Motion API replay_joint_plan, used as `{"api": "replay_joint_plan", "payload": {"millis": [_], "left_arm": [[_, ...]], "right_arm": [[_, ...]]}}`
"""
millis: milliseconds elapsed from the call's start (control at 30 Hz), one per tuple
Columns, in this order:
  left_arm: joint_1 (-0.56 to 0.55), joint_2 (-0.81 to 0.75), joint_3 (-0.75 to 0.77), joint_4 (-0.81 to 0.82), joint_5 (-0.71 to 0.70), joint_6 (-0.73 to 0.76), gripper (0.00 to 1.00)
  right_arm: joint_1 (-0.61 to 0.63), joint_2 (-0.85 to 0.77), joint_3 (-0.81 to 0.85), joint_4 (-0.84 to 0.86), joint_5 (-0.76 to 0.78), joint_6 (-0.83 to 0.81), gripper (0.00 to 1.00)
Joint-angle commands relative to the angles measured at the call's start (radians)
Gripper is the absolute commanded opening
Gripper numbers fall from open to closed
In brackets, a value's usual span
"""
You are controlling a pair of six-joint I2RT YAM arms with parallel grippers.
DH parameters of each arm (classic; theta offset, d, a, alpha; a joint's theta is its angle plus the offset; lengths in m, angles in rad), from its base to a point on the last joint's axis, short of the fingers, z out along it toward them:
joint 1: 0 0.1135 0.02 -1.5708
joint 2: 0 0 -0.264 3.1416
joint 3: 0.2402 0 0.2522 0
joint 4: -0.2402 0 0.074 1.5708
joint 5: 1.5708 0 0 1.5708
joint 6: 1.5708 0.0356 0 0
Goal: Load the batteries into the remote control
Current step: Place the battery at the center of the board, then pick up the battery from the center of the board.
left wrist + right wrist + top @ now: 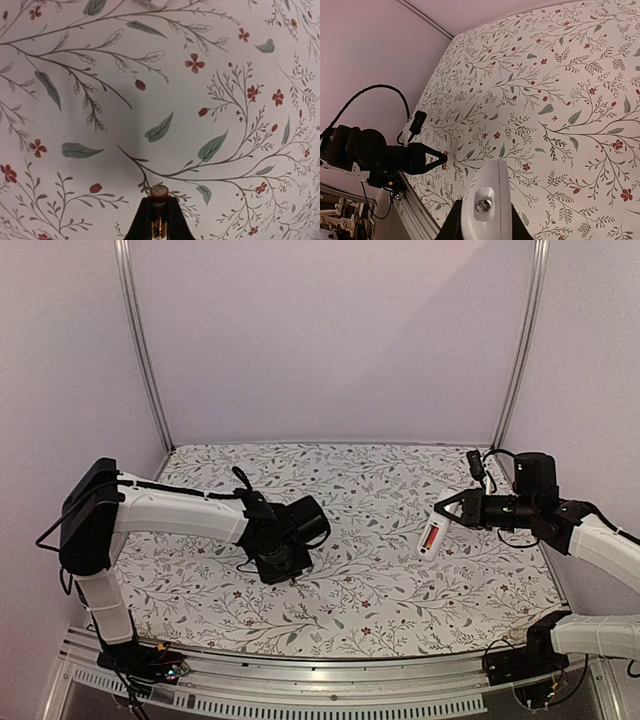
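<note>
My left gripper (159, 205) is shut on a dark battery with orange marking (159, 196), whose metal end pokes out past the fingertips just above the cloth. In the top view this gripper (290, 570) points down at the left-centre of the table. My right gripper (450, 509) is shut on the white remote control (431, 536), held tilted above the right side. A red battery (431, 539) shows in the remote's recess. In the right wrist view the remote's rounded end (486, 200) fills the space between the fingers, and the left gripper (440, 160) with its battery is seen far off.
A floral-patterned cloth (370, 580) covers the table. Metal frame posts (145, 350) stand at the back corners, and an aluminium rail (330, 680) runs along the near edge. White walls close in the back and sides.
</note>
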Motion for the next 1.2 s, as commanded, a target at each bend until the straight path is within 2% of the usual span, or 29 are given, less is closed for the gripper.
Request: {"api": "replay_joint_plan", "payload": {"millis": [0, 300, 400, 567, 733, 833, 933, 967, 1033, 1100, 1167], "left_arm": [[0.015, -0.045, -0.082, 0.088, 0.028, -0.262, 0.00], [0.046, 0.020, -0.144, 0.182, 0.146, -0.338, 0.01], [0.049, 0.028, -0.136, 0.158, 0.144, -0.331, 0.14], [0.056, 0.029, -0.122, 0.124, 0.139, -0.309, 0.26], [0.060, -0.003, -0.100, 0.119, 0.108, -0.223, 0.44], [0.051, -0.083, -0.095, 0.135, 0.006, -0.077, 0.61], [0.053, -0.199, -0.136, 0.265, -0.067, 0.244, 0.81], [0.054, -0.237, -0.157, 0.373, -0.054, 0.461, 0.86], [0.053, -0.301, -0.207, 0.494, 0.015, 0.757, 0.96], [0.070, -0.337, -0.245, 0.553, 0.097, 0.975, 0.99], [0.088, -0.336, -0.236, 0.526, 0.148, 1.146, 1.00]], "right_arm": [[-0.007, 0.005, 0.015, 0.034, -0.021, 0.002, 0.00], [-0.007, 0.008, 0.017, 0.033, -0.028, 0.001, 0.00], [-0.007, 0.008, 0.017, 0.034, -0.030, -0.001, 0.00], [-0.007, 0.010, 0.017, 0.038, -0.034, -0.005, 0.00], [-0.007, 0.014, 0.017, 0.040, -0.042, -0.004, 0.00], [-0.007, 0.012, 0.018, 0.043, -0.044, -0.004, 0.00], [-0.007, 0.012, 0.015, 0.045, -0.045, -0.006, 0.00], [-0.007, 0.012, 0.013, 0.046, -0.047, -0.007, 0.00], [-0.007, 0.010, 0.006, 0.059, -0.051, -0.004, 0.00], [-0.007, 0.005, -0.003, 0.076, -0.054, 0.000, 0.00], [-0.007, -0.001, -0.008, 0.092, -0.052, 0.011, 0.00]]}}
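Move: The battery is still pinched in my left fingers. The bare patch of table where I will put it is almost straight below, about 4 cm down and 1 cm back. The battery cover lies some 14 cm back and 5 cm right of my left hand, 5 cm lower. The remote, held up by my right hand, is roughly 28 cm to the right, 2 cm ahead and 12 cm higher. From my right hand, the patch is about 33 cm left, 4 cm back and 19 cm down. I lower the battery about 3.5 cm onto the open table with my left hand, easing slightly back and turning counter-clockwise, then open the fingers and let go there. With them spreading wide I lift off some 14 cm up and a little forward, swinging about 45 degrees clockwise and tipping the fingers outward. My right hand keeps holding the remote still. ##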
